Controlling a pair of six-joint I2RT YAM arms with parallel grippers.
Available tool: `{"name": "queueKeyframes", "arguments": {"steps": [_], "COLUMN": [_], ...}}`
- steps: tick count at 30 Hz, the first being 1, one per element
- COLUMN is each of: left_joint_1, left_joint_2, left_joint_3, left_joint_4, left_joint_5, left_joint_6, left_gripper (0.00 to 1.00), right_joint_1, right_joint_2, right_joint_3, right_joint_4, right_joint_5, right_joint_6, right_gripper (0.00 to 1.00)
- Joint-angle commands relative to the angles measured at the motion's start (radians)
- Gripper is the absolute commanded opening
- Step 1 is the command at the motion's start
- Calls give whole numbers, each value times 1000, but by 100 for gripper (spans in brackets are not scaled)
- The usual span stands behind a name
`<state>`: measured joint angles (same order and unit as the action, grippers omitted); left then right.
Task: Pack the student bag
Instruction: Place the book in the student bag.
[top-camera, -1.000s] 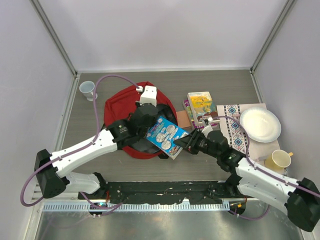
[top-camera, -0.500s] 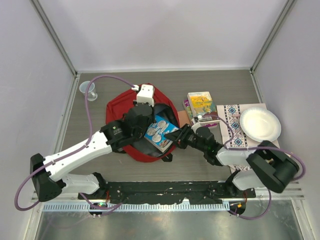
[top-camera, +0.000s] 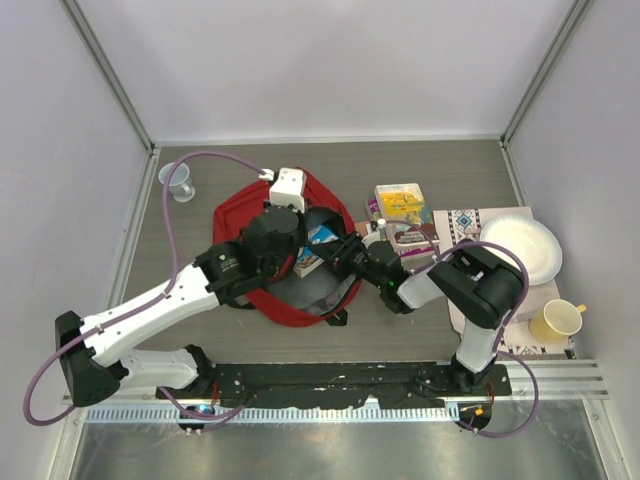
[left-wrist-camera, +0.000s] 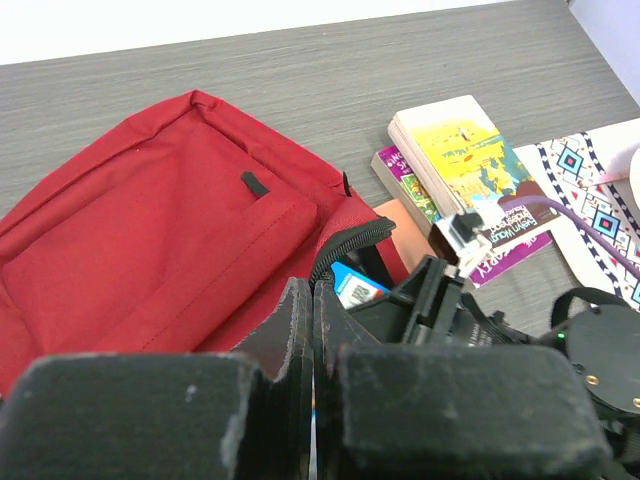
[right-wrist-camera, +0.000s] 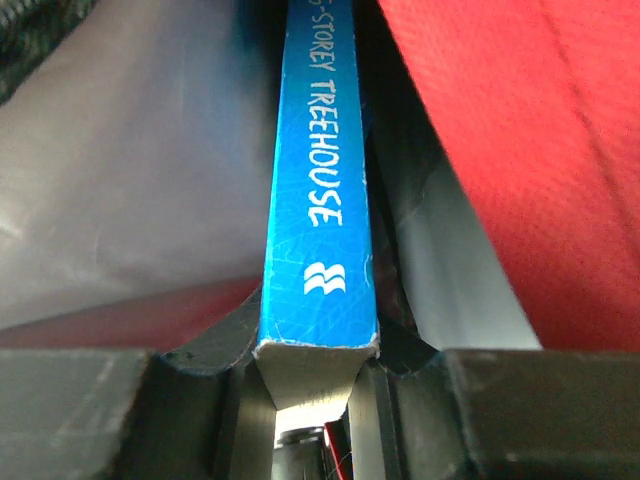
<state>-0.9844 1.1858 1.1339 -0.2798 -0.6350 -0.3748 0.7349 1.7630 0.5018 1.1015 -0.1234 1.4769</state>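
The student bag (top-camera: 240, 215) is a red backpack lying left of centre, and its black zip rim (left-wrist-camera: 350, 240) arches up. My left gripper (top-camera: 297, 252) hangs over that opening, its jaws pressed shut (left-wrist-camera: 313, 300) at the lifted zip rim. A blue book (right-wrist-camera: 320, 200) with "TREEHOUSE" on its spine is clamped in my right gripper (right-wrist-camera: 315, 345). The book points into the bag's grey-lined inside, red fabric (right-wrist-camera: 520, 150) to its right. From above, only a corner of the book (top-camera: 318, 238) shows at the bag's mouth beside my right gripper (top-camera: 335, 250).
A stack of books (top-camera: 402, 205) lies right of the bag, and an orange card (top-camera: 366, 238) beside it. Farther right are a patterned cloth (top-camera: 470, 260), a white plate (top-camera: 520, 248) and a yellow mug (top-camera: 557, 322). A clear cup (top-camera: 176, 180) stands far left.
My right gripper has carried the blue book leftward from above the bag's edge into its opening, so most of the cover is now hidden. The left gripper stayed over the bag.
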Motion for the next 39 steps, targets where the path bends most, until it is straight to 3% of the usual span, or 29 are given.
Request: {"name": "queueKeyframes", "arguments": {"steps": [1,11,20,25,27,30,33,39], "left_joint_1": [-5,-5,-4,-3,-3,-2,4,10], "left_joint_2": [-32,-51,-80,-95,-100,-110,-117,-120], "left_joint_3": [23,9,-22,-49,-60,-82,-95,-105], "left_joint_4": [88,68,65,59,48,47,47,42], "left_joint_5": [17,41,77,40,26,1,-9,-18], "left_joint_6": [22,27,24,14,5,2,-4,-6], "left_gripper": [0,0,0,0,0,0,0,0], "right_joint_1": [29,92,98,98,101,101,101,103], "right_joint_2": [56,190,317,336,306,239,191,133], "right_joint_3": [115,260,357,383,348,302,279,222], "right_joint_4": [238,136,61,-72,-125,-176,-231,-287], "right_joint_5": [88,261,286,266,281,281,255,220], "right_joint_6": [-16,-104,-148,-173,-187,-219,-239,-233], "right_gripper": [1,2,11,29,45,61,72,74]}}
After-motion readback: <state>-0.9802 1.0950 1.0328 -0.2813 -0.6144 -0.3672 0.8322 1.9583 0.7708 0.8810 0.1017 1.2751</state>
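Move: The book, still gripped at its near end by the right hand, already reaches into the open student bag. The bag's middle lies roughly 10 cm left of this hand, 2 cm ahead and 6 cm lower. The orange card is about 10 cm right, 3 cm ahead; the book stack 17 cm right, 8 cm ahead; both some 10 cm lower. From the left hand, still pinching the raised hem, the bag's middle is about 5 cm left, 2 cm ahead and 24 cm below. Forward and left in about equal measure, then increasingly down, the right hand pushes the held book some 10 cm deeper into the bag, fingers tipping down about 15 degrees. At the bottom they open wide and let go, then draw back about 3 cm, back and to the right. The left hand keeps its pinch on the hem, easing slightly back, down and, late on, left. ##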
